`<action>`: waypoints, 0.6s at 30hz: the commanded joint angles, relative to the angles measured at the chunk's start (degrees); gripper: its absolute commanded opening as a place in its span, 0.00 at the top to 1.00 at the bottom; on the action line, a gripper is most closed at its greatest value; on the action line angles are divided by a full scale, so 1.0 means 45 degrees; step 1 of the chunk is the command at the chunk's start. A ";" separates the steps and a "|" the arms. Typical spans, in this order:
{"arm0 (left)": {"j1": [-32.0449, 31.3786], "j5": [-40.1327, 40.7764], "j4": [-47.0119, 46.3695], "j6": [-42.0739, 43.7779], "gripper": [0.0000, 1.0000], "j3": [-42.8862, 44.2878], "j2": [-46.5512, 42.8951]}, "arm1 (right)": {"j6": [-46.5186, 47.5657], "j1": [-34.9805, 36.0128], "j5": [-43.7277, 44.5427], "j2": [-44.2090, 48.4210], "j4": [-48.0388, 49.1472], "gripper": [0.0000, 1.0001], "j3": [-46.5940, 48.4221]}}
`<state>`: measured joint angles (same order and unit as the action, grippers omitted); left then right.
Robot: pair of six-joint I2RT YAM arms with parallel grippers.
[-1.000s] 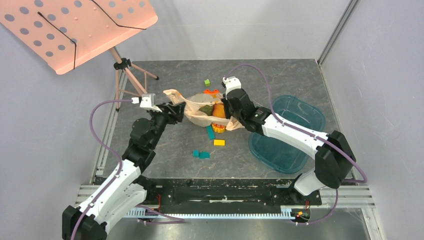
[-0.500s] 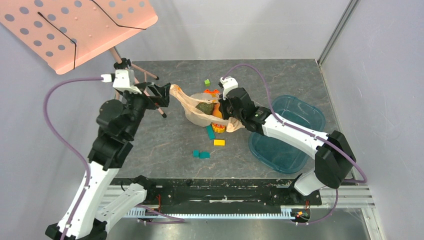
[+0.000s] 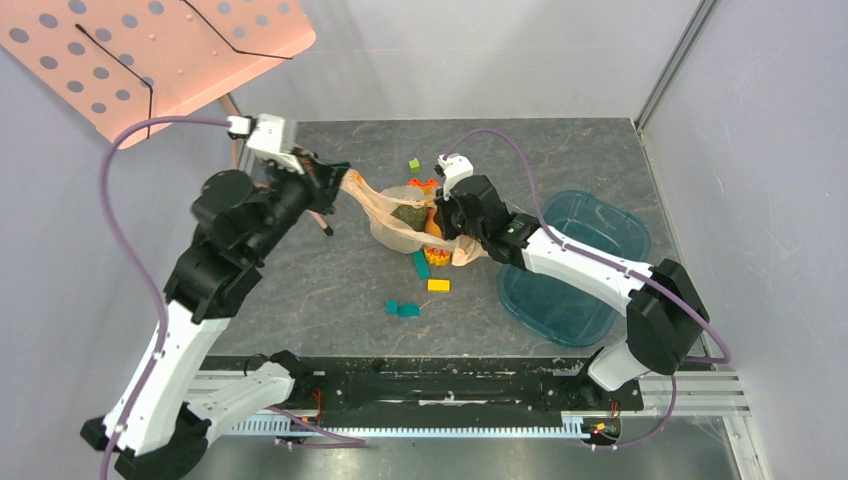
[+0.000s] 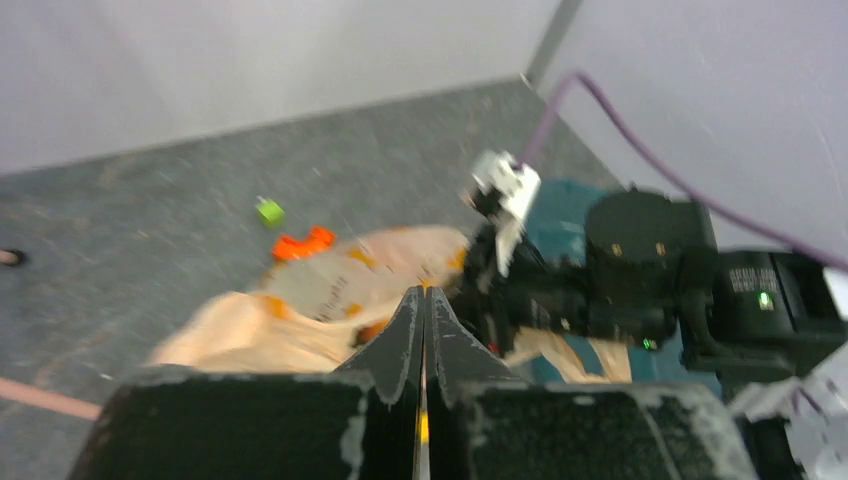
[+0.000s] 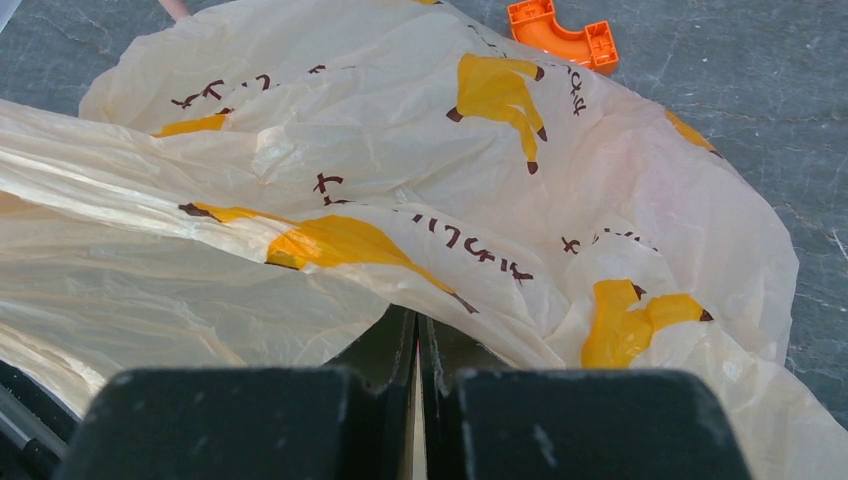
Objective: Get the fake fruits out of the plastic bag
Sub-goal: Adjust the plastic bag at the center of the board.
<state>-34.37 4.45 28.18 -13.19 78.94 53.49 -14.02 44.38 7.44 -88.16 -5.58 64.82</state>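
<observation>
The plastic bag [image 3: 392, 232] lies mid-table, pale peach with orange marks, its mouth pulled wide. Inside it the top view shows the fake fruits: a green-brown ball [image 3: 408, 215] and an orange oval [image 3: 436, 222] to its right. My left gripper [image 3: 338, 180] is shut and empty, above the bag's free left handle. In the left wrist view the left gripper [image 4: 422, 292] is pressed together over the bag [image 4: 300, 310]. My right gripper [image 3: 447, 216] is shut on the bag's right edge. In the right wrist view the bag [image 5: 400, 150] runs into the right gripper [image 5: 415, 318].
A teal tray [image 3: 590, 232] sits right of the bag. Around the bag lie an orange toy piece [image 3: 424, 184], a green block [image 3: 414, 164], a yellow block [image 3: 438, 285] and teal blocks [image 3: 403, 309]. A music stand [image 3: 160, 50] with tripod legs stands at the back left.
My left arm has risen and moved toward the back. Its gripper was open half a second ago and has now shut, empty. The right gripper has barely moved.
</observation>
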 commanded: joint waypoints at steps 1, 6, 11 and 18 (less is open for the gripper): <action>-0.1764 0.0694 -0.0654 -0.0818 0.98 -0.0935 0.0544 | -0.0261 -0.0048 -0.0189 -0.0048 0.0715 0.99 0.0254; -0.3049 0.1580 -0.1653 -0.1225 0.98 -0.1996 0.1259 | -0.0465 -0.0128 -0.0323 -0.0020 0.0789 1.00 0.0230; -0.3124 0.2093 -0.2890 -0.1138 0.98 -0.3225 0.1731 | -0.0629 -0.0170 -0.0411 0.0136 0.0970 1.00 0.0067; -0.3119 0.2483 -0.4563 -0.1173 0.98 -0.4161 0.2812 | -0.0700 -0.0194 -0.0442 0.0262 0.0997 1.00 -0.0087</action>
<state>-48.25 12.84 16.40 -16.67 62.52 64.64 -16.49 43.68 6.02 -88.18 -3.46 64.79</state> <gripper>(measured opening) 0.026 0.005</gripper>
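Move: The left hand is shut and empty, high over the left of the plastic bag; the bag's open middle lies about 7 cm ahead, 9 cm right and 35 cm below. The curved orange piece sits roughly 7 cm farther out than that middle and 3 cm right of it; the teal block is some 10 cm nearer and 3 cm right of it. From the right hand, the bag's middle is about 5 cm ahead, 7 cm left and 11 cm below. The left hand swoops down about 15 cm and right about 9 towards the bag mouth, shut fingers tipping down. ##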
